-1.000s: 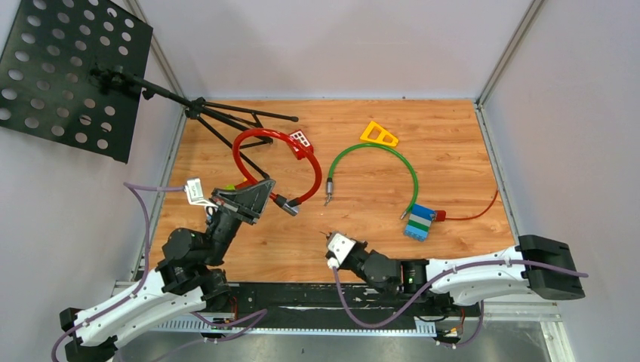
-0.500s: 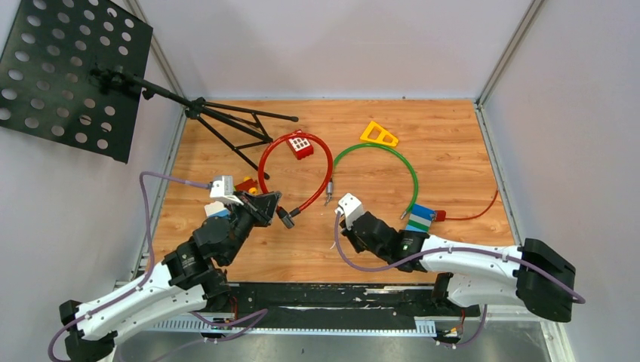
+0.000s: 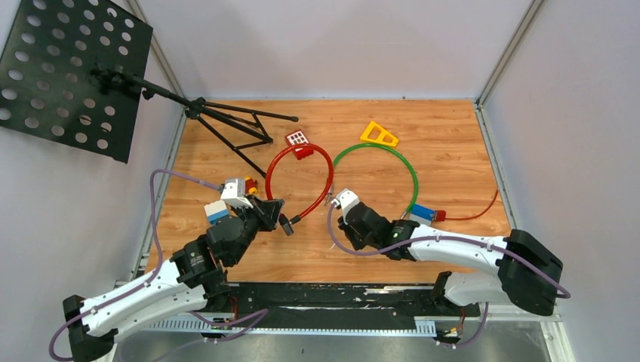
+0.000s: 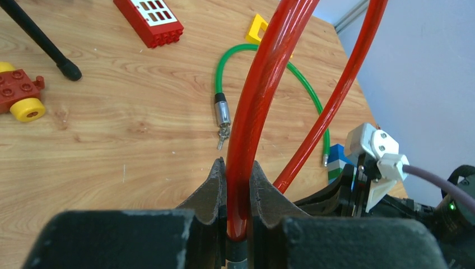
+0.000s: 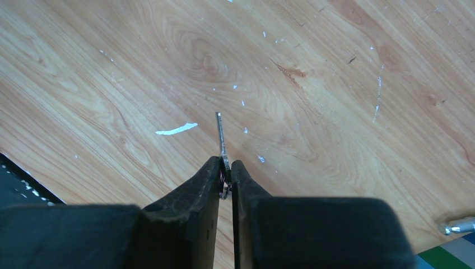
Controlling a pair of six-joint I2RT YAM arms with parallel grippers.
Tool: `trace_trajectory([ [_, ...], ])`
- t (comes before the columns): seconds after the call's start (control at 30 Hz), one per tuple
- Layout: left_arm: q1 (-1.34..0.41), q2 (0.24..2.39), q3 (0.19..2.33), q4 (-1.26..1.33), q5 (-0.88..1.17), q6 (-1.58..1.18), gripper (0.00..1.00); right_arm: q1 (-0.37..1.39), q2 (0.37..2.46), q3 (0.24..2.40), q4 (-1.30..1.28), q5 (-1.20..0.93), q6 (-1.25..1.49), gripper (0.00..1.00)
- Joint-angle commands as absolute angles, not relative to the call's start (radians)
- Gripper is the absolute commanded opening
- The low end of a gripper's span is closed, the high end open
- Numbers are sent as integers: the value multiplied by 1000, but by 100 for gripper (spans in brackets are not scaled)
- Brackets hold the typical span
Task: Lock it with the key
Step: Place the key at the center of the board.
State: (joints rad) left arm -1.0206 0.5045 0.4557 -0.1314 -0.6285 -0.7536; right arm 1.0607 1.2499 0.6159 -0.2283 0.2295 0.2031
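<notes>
The lock is a red cable loop [image 3: 330, 172] and my left gripper [image 3: 281, 219] is shut on it near its dark end piece. In the left wrist view the red cable [image 4: 263, 84] rises from between the fingertips of that gripper [image 4: 237, 168]. My right gripper [image 3: 334, 228] sits just right of the lock's end, shut on a small silver key [image 5: 220, 134]. The key's blade sticks out past the gripper [image 5: 225, 168], above the wooden table. A green cable lock [image 3: 411, 170] lies behind, its metal end [image 4: 223, 115] beside the red loop.
A black music stand [image 3: 72, 72] with tripod legs [image 3: 234, 124] fills the back left. A red brick [image 3: 299, 139], a yellow triangle [image 3: 379, 134], a blue-green block stack [image 3: 423, 215], a thin red wire [image 3: 483, 211] and a red toy car [image 4: 19, 95] lie around.
The left arm has lowered the red loop. The right arm has come down toward the table, keeping hold of the key.
</notes>
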Motion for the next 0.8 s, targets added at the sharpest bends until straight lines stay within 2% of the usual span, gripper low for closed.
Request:
trace_trajectory([
  [0.0,-1020,478,459,-44,-621,-751,0,1036,1275,681,-263,174,235,17],
  [0.23,-1020,470,459,-22,-603,-732,0,1032,1261,703,-297,176,232,30],
  [0.43,-1019,444,436,57,-576,-711,0,1032,1161,720,-274,171,251,37],
  [0.57,-1020,394,373,193,-535,-696,0,1032,1004,672,-90,159,377,43],
  [0.77,-1020,382,370,220,-508,-690,0,1032,837,517,276,209,608,51],
])
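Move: The right fingertips still grip the key close over the board, its resting spot directly beneath, about 2 cm down. The green cable's padlock lies some 12 cm ahead and 4 cm left, its free end about 5 cm ahead and 16 cm right, both 2 cm lower. From the left hand, which keeps hold of the red cable, the spot is about 8 cm back, 16 cm right and 18 cm down. The right fingers open halfway, freeing the key, then rise about 14 cm, tilting up leftward some 35 degrees. ##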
